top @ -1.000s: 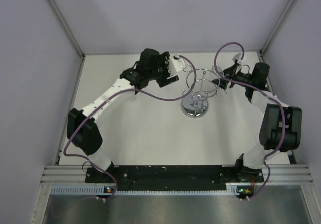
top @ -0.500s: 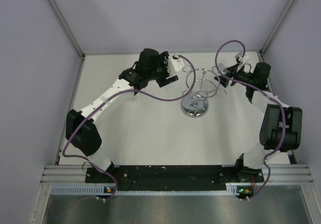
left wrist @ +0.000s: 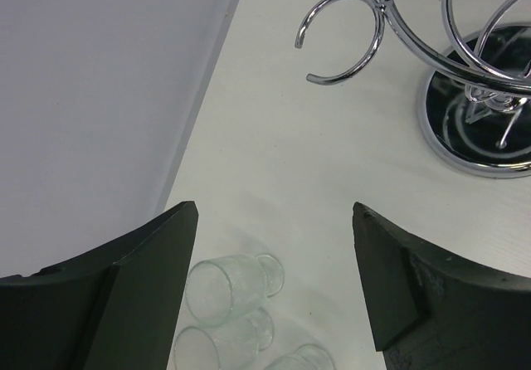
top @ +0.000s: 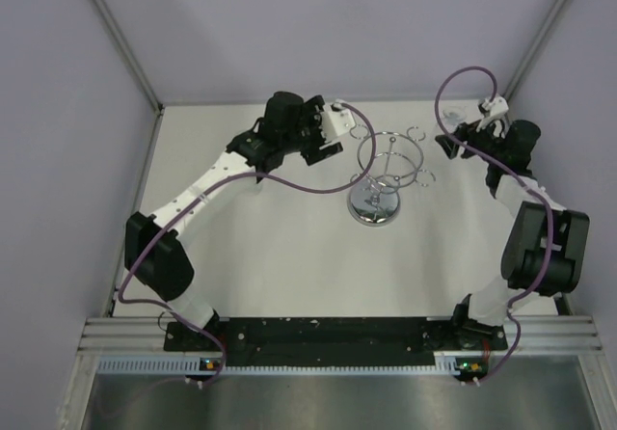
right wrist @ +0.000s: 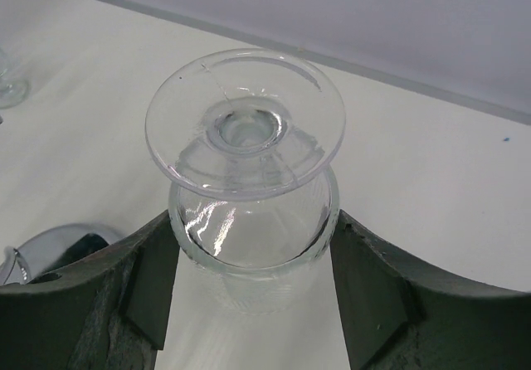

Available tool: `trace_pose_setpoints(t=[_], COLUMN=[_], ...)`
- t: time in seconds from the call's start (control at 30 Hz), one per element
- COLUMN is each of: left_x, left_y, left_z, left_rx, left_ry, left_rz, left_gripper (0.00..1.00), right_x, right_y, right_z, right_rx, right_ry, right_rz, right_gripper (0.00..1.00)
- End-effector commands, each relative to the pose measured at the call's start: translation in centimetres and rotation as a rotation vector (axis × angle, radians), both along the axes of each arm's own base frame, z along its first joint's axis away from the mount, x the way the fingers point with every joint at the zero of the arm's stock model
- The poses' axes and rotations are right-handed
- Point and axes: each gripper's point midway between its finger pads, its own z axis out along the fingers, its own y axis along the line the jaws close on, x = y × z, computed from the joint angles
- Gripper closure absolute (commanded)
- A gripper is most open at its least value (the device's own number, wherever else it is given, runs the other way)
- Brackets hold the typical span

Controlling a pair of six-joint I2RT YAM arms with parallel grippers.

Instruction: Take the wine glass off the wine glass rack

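Observation:
The wine glass (right wrist: 246,125) is held foot-up, its clear bowl pinched between the dark fingers of my right gripper (right wrist: 253,221), which is shut on it. In the top view the right gripper (top: 453,144) is to the right of the wine glass rack (top: 382,172) and apart from it. The rack's chrome disc base (left wrist: 479,113) and one empty ring (left wrist: 344,36) show in the left wrist view. My left gripper (left wrist: 274,212) is open with nothing between its fingers, hanging over three clear glasses (left wrist: 231,287) that lie on their sides on the white table.
The rack's base (right wrist: 56,241) shows at the lower left of the right wrist view. A bit of another glass (right wrist: 8,88) sits at that view's left edge. Lilac walls close the table at the back and both sides. The left gripper (top: 320,152) is just left of the rack.
My right gripper has drawn back to the right with the wine glass, away from the rack's ring. The left arm has not moved.

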Motion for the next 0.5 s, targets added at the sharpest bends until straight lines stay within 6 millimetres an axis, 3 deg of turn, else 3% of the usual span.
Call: trace_pose_setpoints(t=[0.0, 0.13, 0.2, 0.4, 0.47], left_x=[-0.5, -1.0, -1.5, -2.5, -3.2], left_y=[-0.6, -0.7, -0.6, 0.7, 1.3], left_z=[6.1, 7.9, 9.0, 11.8, 14.0], left_rx=[-0.118, -0.174, -0.209, -0.283, -0.337], left_ry=[-0.119, -0.134, -0.145, -0.304, -0.443], left_rz=[-0.031, -0.036, -0.044, -0.049, -0.062], left_gripper=[0.19, 0.2, 0.2, 0.19, 0.2], right_x=[1.2, 1.2, 0.9, -0.1, -1.0], right_y=[-2.0, -3.5, -3.2, 0.3, 2.0], right_z=[9.6, 13.1, 14.7, 20.3, 22.3], right_rx=[-0.052, 0.006, 0.05, 0.109, 0.147], right_ry=[-0.234, -0.26, -0.253, -0.232, -0.23], right_rz=[-0.112, -0.24, -0.248, -0.257, -0.231], right_gripper=[1.0, 1.0, 1.0, 1.0, 1.0])
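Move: Off to the right of the rack, the right hand already holds the wine glass upside down by its bowl, clear of the rack. The rack's middle lies about 17 cm to that hand's left, 7 cm nearer the base and 6 cm lower. From the open left hand, the held glass is some 28 cm right, 5 cm farther out and 8 cm lower; the rack stands roughly 12 cm right, 2 cm back and 14 cm lower. Lifting the held glass steeply by about 12 cm, the right hand drifts a little rightward at first, then comes partly back left, turning about 15 degrees clockwise with its grip unchanged. The left hand, fingers still open and empty, rises some 7 cm beside the rack, easing back about 2 cm while its fingertips tilt up roughly 15 degrees. ##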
